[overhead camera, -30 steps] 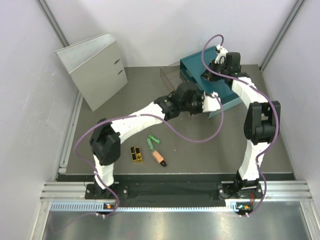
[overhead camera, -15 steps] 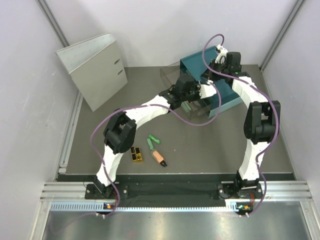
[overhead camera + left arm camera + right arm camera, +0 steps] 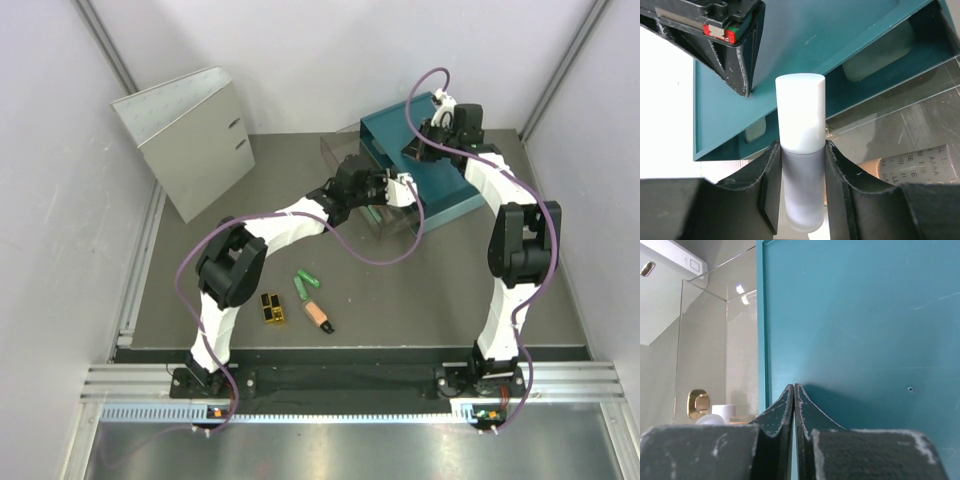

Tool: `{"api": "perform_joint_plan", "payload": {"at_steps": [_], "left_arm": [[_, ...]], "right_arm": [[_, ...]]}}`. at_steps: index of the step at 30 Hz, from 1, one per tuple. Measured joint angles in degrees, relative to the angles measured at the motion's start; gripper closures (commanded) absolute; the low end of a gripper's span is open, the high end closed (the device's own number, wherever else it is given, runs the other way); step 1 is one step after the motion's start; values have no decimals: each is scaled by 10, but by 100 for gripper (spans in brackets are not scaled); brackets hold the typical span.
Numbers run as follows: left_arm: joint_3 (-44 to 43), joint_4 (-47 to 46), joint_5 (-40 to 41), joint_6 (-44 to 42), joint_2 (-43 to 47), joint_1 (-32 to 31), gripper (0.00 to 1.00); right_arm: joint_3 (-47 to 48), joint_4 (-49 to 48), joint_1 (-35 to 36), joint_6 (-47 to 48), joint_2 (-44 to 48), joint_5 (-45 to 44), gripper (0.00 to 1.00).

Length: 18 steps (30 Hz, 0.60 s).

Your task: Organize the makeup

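Note:
My left gripper [image 3: 800, 150] is shut on a white-lilac tube [image 3: 801, 115], which stands upright between the fingers with its white cap above them. In the top view this gripper [image 3: 403, 190] hangs over the clear plastic box [image 3: 335, 150], close to the teal drawer box [image 3: 455, 195]. A peach tube with lettering [image 3: 920, 167] lies inside the clear box. My right gripper [image 3: 794, 387] is shut and empty, its tips resting on the teal box's top [image 3: 865, 315]. Two green tubes [image 3: 305, 283], a peach-orange tube [image 3: 319, 316] and a gold-and-black block [image 3: 272, 308] lie on the table near the front.
A grey binder [image 3: 190, 140] stands at the back left. White walls close in both sides. The right gripper's black fingers [image 3: 746, 60] show just above the teal box in the left wrist view. A gold-coloured piece [image 3: 699, 402] shows through the clear box wall.
My left arm has swung back and leftward with the white-lilac tube, bringing it over the clear box. The right arm has stayed on the teal box.

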<state>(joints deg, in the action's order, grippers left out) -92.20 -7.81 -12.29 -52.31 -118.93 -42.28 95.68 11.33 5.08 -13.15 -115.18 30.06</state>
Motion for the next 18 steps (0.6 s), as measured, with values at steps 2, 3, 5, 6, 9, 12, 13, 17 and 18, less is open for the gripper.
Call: {"api": "perform_joint_plan", "payload": {"at_steps": [2, 3, 5, 6, 9, 12, 13, 17, 18], "left_arm": [[1, 0, -1, -4, 0, 0, 43], [1, -1, -1, -6, 1, 0, 34], [1, -2, 2, -11, 1, 0, 16], [1, -3, 2, -17, 1, 0, 11], [1, -4, 6, -20, 1, -1, 3], [0, -8, 13, -21, 1, -2, 2], [0, -8, 16, -21, 1, -2, 2], [-7, -8, 33, -25, 2, -2, 2], [-8, -8, 38, -26, 4, -1, 2]], "right_arm": [[0, 0, 0, 0, 0, 0, 100], [0, 0, 0, 0, 0, 0, 100], [0, 0, 0, 0, 0, 0, 100], [0, 0, 0, 0, 0, 0, 100], [0, 0, 0, 0, 0, 0, 100], [0, 0, 0, 0, 0, 0, 100], [-1, 0, 0, 0, 0, 0, 100], [-4, -4, 0, 0, 0, 0, 100], [-4, -5, 0, -1, 0, 1, 100]]}}
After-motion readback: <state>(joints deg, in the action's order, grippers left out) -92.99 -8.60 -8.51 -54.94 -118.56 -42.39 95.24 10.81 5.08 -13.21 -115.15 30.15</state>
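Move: My left hand still holds the white-and-lavender tube over the pulled-out clear drawer, whose middle is about 4 cm left, 3 cm ahead and 10 cm below. In it, the peach-capped bottle lies roughly 2 cm left, level fore-and-aft, 12 cm down, and the green tube 5 cm left and 1 cm back. The teal cabinet's middle is some 8 cm ahead and 7 cm right. From my right hand the drawer's middle is about 8 cm left, 3 cm back. I hold my left hand almost still over the drawer and spread the fingers from their grip to nearly wide open, letting go of the white-and-lavender tube beside the cabinet front. Then I begin to ease up and a little forward, about 2 cm. My right hand stays put, shut fingertips resting on the cabinet top. ##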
